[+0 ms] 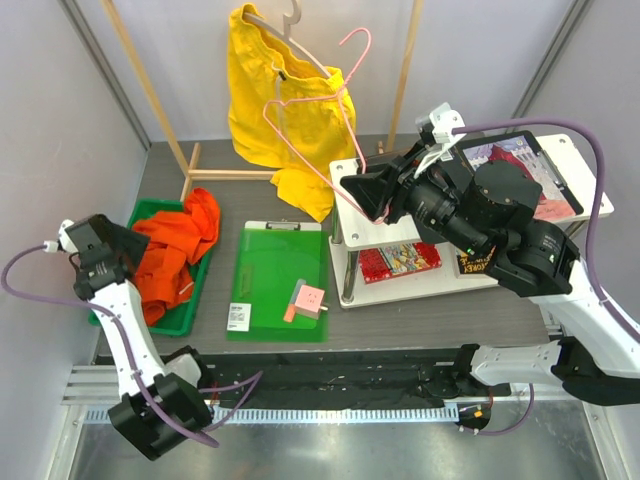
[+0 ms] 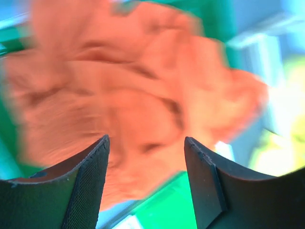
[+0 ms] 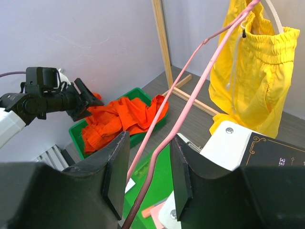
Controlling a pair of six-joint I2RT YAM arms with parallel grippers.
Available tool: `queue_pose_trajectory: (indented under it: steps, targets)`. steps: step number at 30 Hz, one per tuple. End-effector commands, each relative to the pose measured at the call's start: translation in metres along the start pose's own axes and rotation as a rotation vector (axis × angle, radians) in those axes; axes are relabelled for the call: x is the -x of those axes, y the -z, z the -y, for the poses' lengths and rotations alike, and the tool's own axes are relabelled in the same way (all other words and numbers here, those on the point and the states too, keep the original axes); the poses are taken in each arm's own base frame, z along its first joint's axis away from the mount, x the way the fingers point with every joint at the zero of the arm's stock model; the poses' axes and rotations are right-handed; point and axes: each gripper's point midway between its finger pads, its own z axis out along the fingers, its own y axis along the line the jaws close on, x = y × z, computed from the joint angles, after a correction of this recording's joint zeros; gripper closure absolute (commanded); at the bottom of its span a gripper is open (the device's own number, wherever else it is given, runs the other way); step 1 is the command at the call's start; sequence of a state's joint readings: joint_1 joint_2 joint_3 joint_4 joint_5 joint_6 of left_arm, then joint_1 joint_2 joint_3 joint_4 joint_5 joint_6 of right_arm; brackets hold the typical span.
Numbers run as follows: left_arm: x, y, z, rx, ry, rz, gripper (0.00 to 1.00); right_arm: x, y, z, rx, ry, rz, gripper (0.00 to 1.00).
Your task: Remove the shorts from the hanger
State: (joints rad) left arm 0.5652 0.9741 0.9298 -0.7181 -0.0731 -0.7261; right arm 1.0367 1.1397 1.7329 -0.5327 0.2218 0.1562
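Observation:
The yellow shorts (image 1: pixel 270 100) (image 3: pixel 257 62) hang on a pale hanger (image 1: pixel 290 20) at the back. An empty pink hanger (image 1: pixel 310 130) (image 3: pixel 190 100) stands tilted in the air in front of them. My right gripper (image 1: pixel 360 195) (image 3: pixel 150 140) holds its lower end, and the wire runs up between the jaws. The orange-red shorts (image 1: pixel 175 250) (image 2: pixel 128 90) (image 3: pixel 124 117) lie crumpled in a green bin (image 1: pixel 150 215). My left gripper (image 1: pixel 135 250) (image 2: pixel 145 140) hovers open just above them at the bin's left side, with nothing between its fingers.
A green clipboard (image 1: pixel 275 280) with a pink block (image 1: pixel 308 298) lies mid-table. A white two-tier shelf (image 1: pixel 370 235) carrying a framed picture (image 1: pixel 520 165) stands at the right, under my right arm. A wooden rack frame (image 1: pixel 150 90) rises at the back.

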Motion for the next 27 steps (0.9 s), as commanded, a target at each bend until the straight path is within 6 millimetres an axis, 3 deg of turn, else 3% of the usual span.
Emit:
queue_pose_trajectory:
  steps: [1, 3, 5, 6, 7, 9, 10, 12, 14, 17, 20, 22, 27]
  targets:
    - [0.001, 0.028, 0.094, -0.513, -0.033, -0.043, 0.37, 0.021, -0.001, -0.005, 0.022, -0.016, 0.072, 0.99]
    - [0.0, 0.027, 0.12, -0.624, -0.035, -0.083, 0.44, 0.02, -0.002, -0.006, 0.024, -0.018, 0.071, 0.99]
    - [-0.008, 0.021, 0.133, -0.65, -0.035, -0.132, 0.57, 0.021, -0.004, -0.008, 0.03, -0.023, 0.072, 0.99]
    - [-0.006, 0.016, 0.14, -0.675, -0.031, -0.134, 0.58, 0.021, -0.004, -0.008, 0.033, -0.024, 0.071, 0.99]
    - [-0.018, 0.004, 0.143, -0.679, 0.013, -0.218, 0.6, 0.023, -0.003, -0.009, 0.038, -0.029, 0.078, 0.99]
    - [-0.027, -0.008, 0.15, -0.699, 0.036, -0.282, 0.71, 0.024, -0.004, -0.01, 0.041, -0.03, 0.079, 0.99]
    - [-0.036, -0.029, 0.145, -0.649, 0.056, -0.326, 0.75, 0.026, -0.003, -0.011, 0.043, -0.031, 0.083, 0.99]
    - [-0.043, -0.05, 0.138, -0.596, 0.061, -0.342, 0.8, 0.028, -0.003, -0.011, 0.044, -0.033, 0.086, 0.99]
    - [-0.059, -0.082, 0.113, -0.451, 0.055, -0.374, 0.85, 0.029, -0.003, -0.012, 0.051, -0.036, 0.089, 0.99]
    - [-0.09, -0.109, 0.049, -0.135, 0.048, -0.441, 0.9, 0.03, -0.001, -0.011, 0.045, -0.036, 0.09, 0.99]
    - [-0.097, -0.115, 0.007, 0.02, 0.072, -0.411, 0.96, 0.028, -0.001, -0.011, 0.044, -0.033, 0.086, 0.99]
    - [-0.097, -0.114, -0.008, 0.048, 0.097, -0.394, 0.96, 0.027, 0.001, -0.01, 0.04, -0.033, 0.082, 0.99]
    - [-0.081, -0.093, 0.008, -0.026, 0.077, -0.364, 0.88, 0.026, 0.001, -0.008, 0.037, -0.029, 0.081, 0.99]
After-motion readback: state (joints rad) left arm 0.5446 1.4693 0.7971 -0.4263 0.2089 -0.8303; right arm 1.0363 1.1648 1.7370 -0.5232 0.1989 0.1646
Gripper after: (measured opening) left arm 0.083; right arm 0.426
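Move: The orange shorts lie heaped in the green tray below the left hand, their middle about 5 cm ahead, 4 cm to its right and 15 cm down. The tray's middle is some 4 cm ahead and 3 cm right, and the green clipboard about 28 cm right and 1 cm ahead, both about 17 cm below. From the right hand, which holds the emptied pink hanger, the shorts lie roughly 12 cm ahead, 36 cm left and 48 cm down. The left hand arcs over the shorts, first some 12 cm forward with about 6 cm to the right and a small rise, then plunges about 18 cm down while drawing back 7 cm, so that the fingers come down onto the orange cloth in the tray. On the way the fingers close from well open to nearly shut and the wrist tilts some 25 degrees, turning them from a leftward slant to point more steeply down, while the right hand keeps its hold on the pink hanger and barely shifts left. ##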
